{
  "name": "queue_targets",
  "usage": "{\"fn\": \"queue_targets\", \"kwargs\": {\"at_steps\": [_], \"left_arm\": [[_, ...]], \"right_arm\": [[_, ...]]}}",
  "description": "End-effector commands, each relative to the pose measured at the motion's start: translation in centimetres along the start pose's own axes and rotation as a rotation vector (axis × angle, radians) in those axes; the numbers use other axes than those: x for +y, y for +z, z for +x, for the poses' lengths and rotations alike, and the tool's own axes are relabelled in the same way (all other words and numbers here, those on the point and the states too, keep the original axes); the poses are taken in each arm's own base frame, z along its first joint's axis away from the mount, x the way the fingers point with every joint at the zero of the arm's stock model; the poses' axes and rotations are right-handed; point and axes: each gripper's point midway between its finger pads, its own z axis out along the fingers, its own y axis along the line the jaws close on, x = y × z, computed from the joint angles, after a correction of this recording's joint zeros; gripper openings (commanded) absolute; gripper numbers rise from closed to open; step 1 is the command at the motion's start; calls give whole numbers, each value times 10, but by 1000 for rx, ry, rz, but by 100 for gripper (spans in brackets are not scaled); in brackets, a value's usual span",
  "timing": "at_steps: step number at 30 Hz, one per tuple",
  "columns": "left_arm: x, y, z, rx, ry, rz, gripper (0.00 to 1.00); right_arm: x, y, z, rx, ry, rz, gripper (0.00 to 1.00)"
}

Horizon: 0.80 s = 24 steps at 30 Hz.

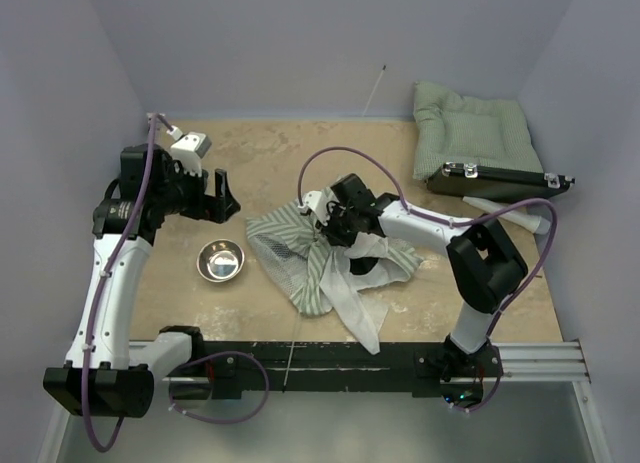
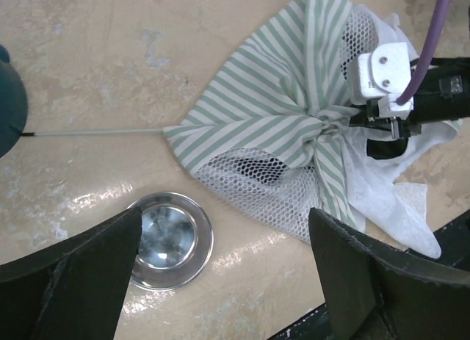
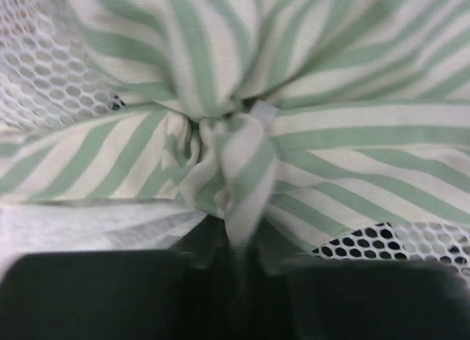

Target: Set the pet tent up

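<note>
The pet tent (image 1: 300, 258) lies collapsed in a crumpled heap of green-and-white stripes, mesh and white flaps at the table's middle. My right gripper (image 1: 325, 223) is at the heap's middle. In the right wrist view a bunched fold of the striped tent (image 3: 330, 134) runs down between the dark fingers, where my right gripper (image 3: 246, 241) is shut on it. The left wrist view shows the tent (image 2: 279, 134) gathered at that pinch. My left gripper (image 1: 225, 195) hovers left of the heap, open and holding nothing, its fingers (image 2: 374, 281) wide apart.
A steel bowl (image 1: 220, 260) sits left of the tent, under the left gripper (image 2: 224, 237). A thin pole (image 2: 95, 133) runs out from the fabric. A green quilted cushion (image 1: 470, 133) and a black case (image 1: 495, 178) lie at the back right.
</note>
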Motion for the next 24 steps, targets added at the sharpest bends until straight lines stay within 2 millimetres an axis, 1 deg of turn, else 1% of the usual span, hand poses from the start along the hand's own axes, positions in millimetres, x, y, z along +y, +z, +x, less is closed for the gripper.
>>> {"fn": "queue_targets", "kwargs": {"at_steps": [1, 4, 7, 10, 12, 14, 17, 19, 22, 24], "left_arm": [[-23, 0, 6, 18, 33, 152, 100], [-33, 0, 15, 41, 64, 229, 100], [-50, -3, 31, 83, 77, 351, 100], [-70, -8, 41, 81, 77, 486, 99], [-78, -8, 48, 74, 64, 539, 95], [-83, -8, 58, 82, 56, 588, 89], [-94, -11, 71, 90, 44, 670, 77], [-101, -10, 83, 124, 33, 711, 72], [-117, -15, 104, 200, 13, 809, 68], [-125, -21, 111, 216, 2, 855, 67]], "right_arm": [[-23, -33, -71, -204, -27, 85, 0], [-29, -62, -96, -289, -52, 103, 0], [-36, -91, -115, -362, -61, 109, 0], [-49, -113, -125, -421, -45, 103, 0], [-54, -125, -130, -459, -34, 81, 0], [-58, -133, -133, -477, -33, 62, 0], [-62, -142, -140, -503, -45, 59, 0], [-64, -145, -144, -511, -54, 70, 0], [-79, -151, -150, -516, -48, 136, 0], [-87, -155, -153, -521, -56, 179, 0]]}}
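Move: The tent's gathered cloth knot is already between the right fingers, just below their tips. From that hand the near corner of the tent lies some 16 cm back and 6 cm left, and the white flap about 12 cm back and 4 cm right. The left hand is bound for that near corner, roughly 15 cm back, 14 cm right and 24 cm below; the knot is about 2 cm ahead and 20 cm right of it, the bowl 4 cm back and 4 cm left. Pinching shut on the tent's cloth knot, the right fingers keep hold and pull it up about 17 cm, going some 6 cm forward too, the wrist tipping the fingers up to the left. The open left hand meanwhile swings back and right towards the near corner and its thin pole, sinking 5 cm, turning clockwise and narrowing its fingers by about a third. ##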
